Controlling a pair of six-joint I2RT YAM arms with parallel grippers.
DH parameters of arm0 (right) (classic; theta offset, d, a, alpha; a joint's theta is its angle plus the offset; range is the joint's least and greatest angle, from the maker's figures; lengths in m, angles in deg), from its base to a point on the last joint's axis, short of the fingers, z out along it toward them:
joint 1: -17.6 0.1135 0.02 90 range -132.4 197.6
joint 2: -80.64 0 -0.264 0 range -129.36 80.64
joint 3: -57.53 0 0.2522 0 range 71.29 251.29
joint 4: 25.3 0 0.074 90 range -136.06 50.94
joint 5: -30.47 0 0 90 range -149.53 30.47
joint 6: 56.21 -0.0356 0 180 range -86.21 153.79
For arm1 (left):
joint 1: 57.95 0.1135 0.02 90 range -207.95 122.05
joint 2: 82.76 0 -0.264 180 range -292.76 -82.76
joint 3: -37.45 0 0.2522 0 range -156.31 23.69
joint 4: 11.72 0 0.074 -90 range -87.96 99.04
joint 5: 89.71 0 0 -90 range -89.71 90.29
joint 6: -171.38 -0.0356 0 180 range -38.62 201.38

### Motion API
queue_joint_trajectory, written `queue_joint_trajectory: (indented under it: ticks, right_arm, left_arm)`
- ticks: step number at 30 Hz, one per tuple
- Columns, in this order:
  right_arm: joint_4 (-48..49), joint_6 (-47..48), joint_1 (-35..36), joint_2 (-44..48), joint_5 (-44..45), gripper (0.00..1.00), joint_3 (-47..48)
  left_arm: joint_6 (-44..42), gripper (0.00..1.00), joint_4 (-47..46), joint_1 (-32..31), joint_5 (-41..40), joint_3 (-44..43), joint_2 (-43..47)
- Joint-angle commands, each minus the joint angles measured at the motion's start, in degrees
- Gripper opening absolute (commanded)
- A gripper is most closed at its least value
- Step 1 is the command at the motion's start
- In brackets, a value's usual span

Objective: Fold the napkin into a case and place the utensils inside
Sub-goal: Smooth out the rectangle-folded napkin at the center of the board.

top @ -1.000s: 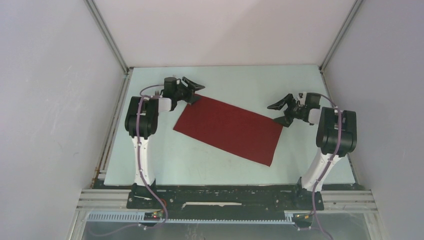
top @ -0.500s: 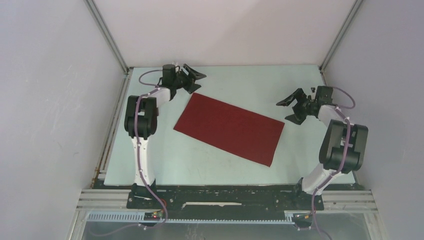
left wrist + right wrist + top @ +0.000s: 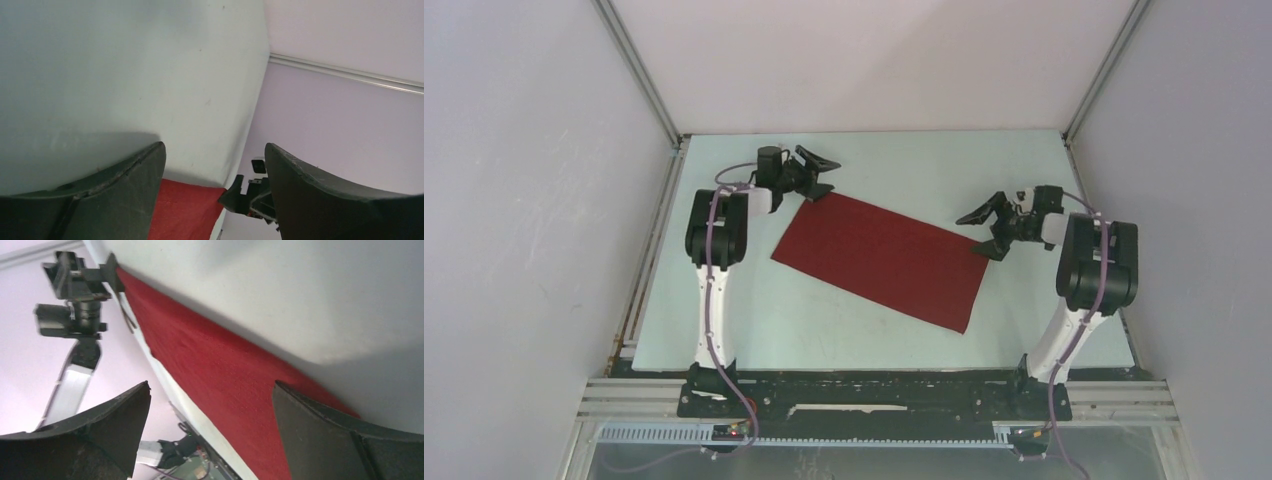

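The napkin [image 3: 884, 258] is a dark red cloth lying flat as a slanted rectangle in the middle of the table; no case shows. My left gripper [image 3: 822, 172] hovers open just beyond its far left corner, nothing between its fingers [image 3: 125, 190]. The left wrist view shows a red corner of the napkin [image 3: 185, 210] low between them. My right gripper [image 3: 982, 232] stands open at the napkin's right far corner, and the napkin [image 3: 225, 370] runs between its fingers [image 3: 320, 430] without being pinched. The utensils are out of view.
The pale green table [image 3: 924, 165] is enclosed by white walls with metal rails at the back corners. Both arm bases sit on the black bar [image 3: 874, 385] at the near edge. The left arm [image 3: 75, 280] shows in the right wrist view.
Both grippers pulled away from the napkin's corners, the left to the back and the right outward, then came back near them. The left has opened a little wider. The napkin has not moved.
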Motion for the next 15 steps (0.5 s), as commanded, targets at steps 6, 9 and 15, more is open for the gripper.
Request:
queue_joint_trajectory:
  ticks: [6, 9, 15]
  right_arm:
    - [-1.2, 1.0, -8.1, 3.1, 3.9, 1.0, -4.8]
    - [-5.0, 2.9, -8.5, 7.4, 8.8, 1.0, -3.9]
    - [-9.3, 4.4, 0.6, 14.4, 12.1, 1.0, 2.5]
  left_arm:
    - [-3.3, 0.84, 4.4, 3.4, -1.7, -3.7, -2.0]
    - [-10.5, 0.84, 13.6, 3.7, -1.8, -9.8, -1.5]
    - [-18.0, 0.84, 22.3, -0.4, -0.3, -13.7, 6.5]
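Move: Each hand has its lower finger on the far side of the napkin. From the left hand the napkin's middle is about 24 cm back and 15 cm right, its far left corner some 3 cm back and 4 cm left, the fork and spoon 7 cm back and 24 cm left. From the right hand the middle is roughly 6 cm back and 22 cm left, the far right corner 4 cm back and 6 cm right. All lie about 4 cm below. Outward, away from each other: both hands sink slightly, the lower fingers wiping over the napkin's far corners and off past them. The right goes about 5 cm right and slightly back, turning some 10 degrees clockwise; the left goes roughly 3 cm left and nearly as far forward. Both end by lifting around 2 cm, fingers still open. ##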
